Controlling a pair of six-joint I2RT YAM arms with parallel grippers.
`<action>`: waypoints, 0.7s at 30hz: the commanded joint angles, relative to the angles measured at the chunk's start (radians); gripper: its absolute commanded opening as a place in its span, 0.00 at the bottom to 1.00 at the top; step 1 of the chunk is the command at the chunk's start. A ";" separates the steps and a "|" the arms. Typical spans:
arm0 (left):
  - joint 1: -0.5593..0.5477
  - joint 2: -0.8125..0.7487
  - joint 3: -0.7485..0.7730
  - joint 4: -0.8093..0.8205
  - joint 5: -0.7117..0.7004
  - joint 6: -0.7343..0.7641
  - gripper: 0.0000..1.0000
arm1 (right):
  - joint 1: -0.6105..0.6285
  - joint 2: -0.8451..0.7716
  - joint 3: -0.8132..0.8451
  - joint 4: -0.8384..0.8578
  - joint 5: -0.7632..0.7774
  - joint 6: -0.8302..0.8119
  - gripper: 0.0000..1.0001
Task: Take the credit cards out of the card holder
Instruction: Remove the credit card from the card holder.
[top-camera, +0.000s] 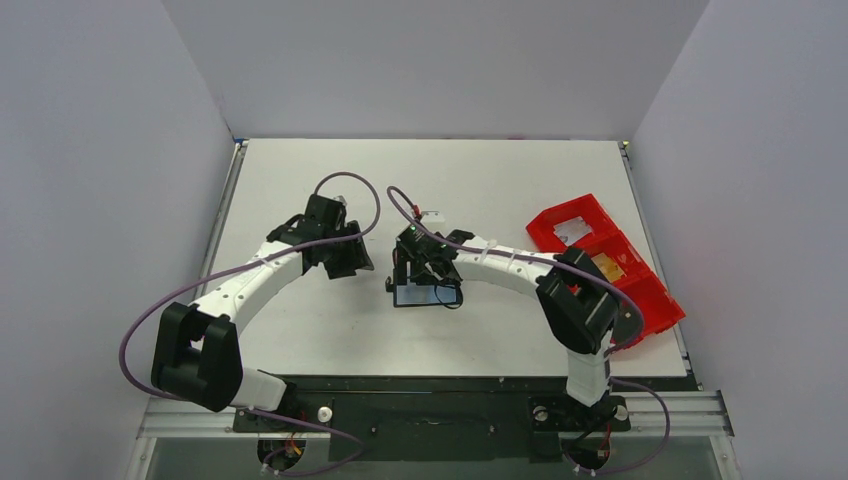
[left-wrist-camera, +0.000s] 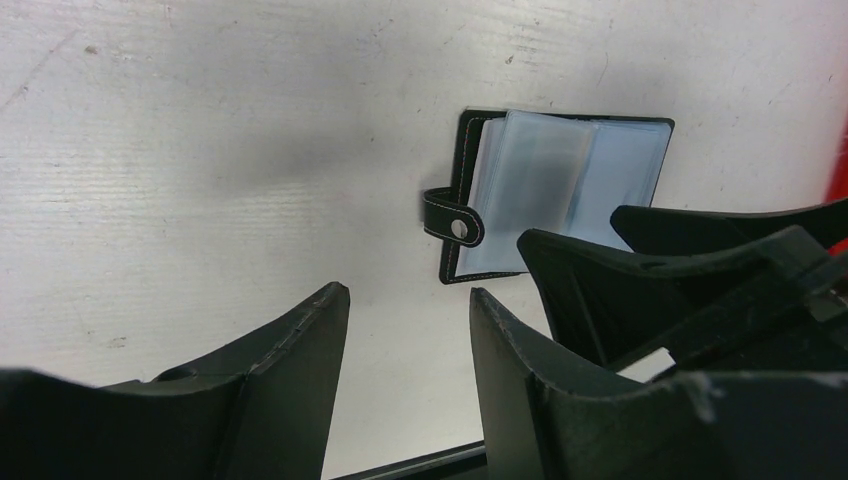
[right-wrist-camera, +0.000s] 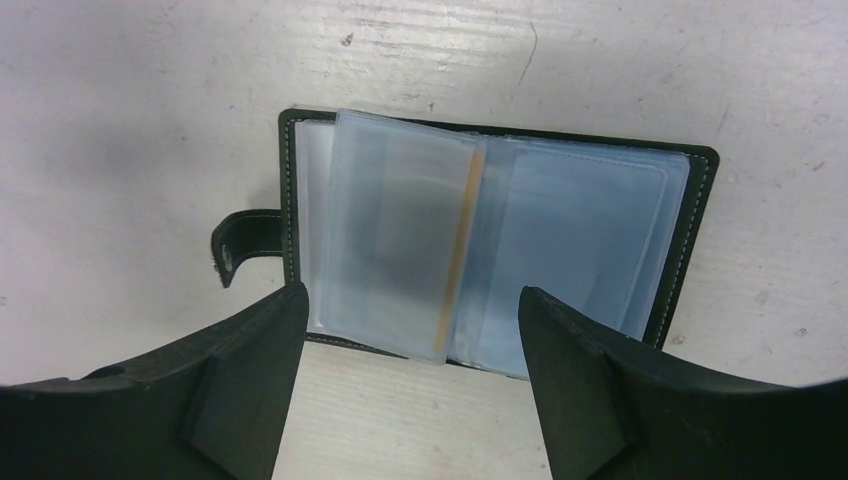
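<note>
The card holder (top-camera: 428, 294) lies open and flat on the white table, its black closing tab (right-wrist-camera: 240, 245) sticking out to one side. Clear blue-grey plastic sleeves (right-wrist-camera: 400, 240) fan up from its inner face, and a thin tan strip (right-wrist-camera: 462, 240) runs along the edge of the raised sleeve. No credit card shows clearly. My right gripper (right-wrist-camera: 412, 292) hovers open just off the holder's near edge, with nothing between its fingers. To the left of the card holder (left-wrist-camera: 560, 190), my left gripper (left-wrist-camera: 410, 292) is open and empty over bare table. The right fingers (left-wrist-camera: 600, 270) cover the holder's corner there.
A red plastic compartment tray (top-camera: 645, 300) stands at the right edge of the table, with a pale item (top-camera: 572, 232) and a yellowish item (top-camera: 608, 262) in its compartments. White walls enclose the table on three sides.
</note>
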 joint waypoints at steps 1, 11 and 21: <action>0.008 -0.027 -0.009 0.033 0.016 0.011 0.45 | 0.010 0.037 0.039 -0.002 0.019 0.001 0.72; 0.008 -0.018 -0.011 0.037 0.029 0.007 0.45 | 0.027 0.099 0.065 -0.017 0.036 0.007 0.62; 0.008 -0.014 -0.014 0.040 0.041 0.003 0.45 | 0.032 0.155 0.063 -0.056 0.052 0.012 0.37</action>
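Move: The card holder lies open under the right hand: its clear sleeves on the left page are about 1 cm ahead and 4 cm below. Its right page is 5 cm to the right and 1 cm ahead; its snap strap is 6 cm to the left and 1 cm ahead, both about 4 cm lower. From the left hand the sleeves lie about 12 cm right, level fore and aft, 9 cm below. The right hand sinks about 3.5 cm to the left-page sleeves, fingers closing to roughly half open around them. ##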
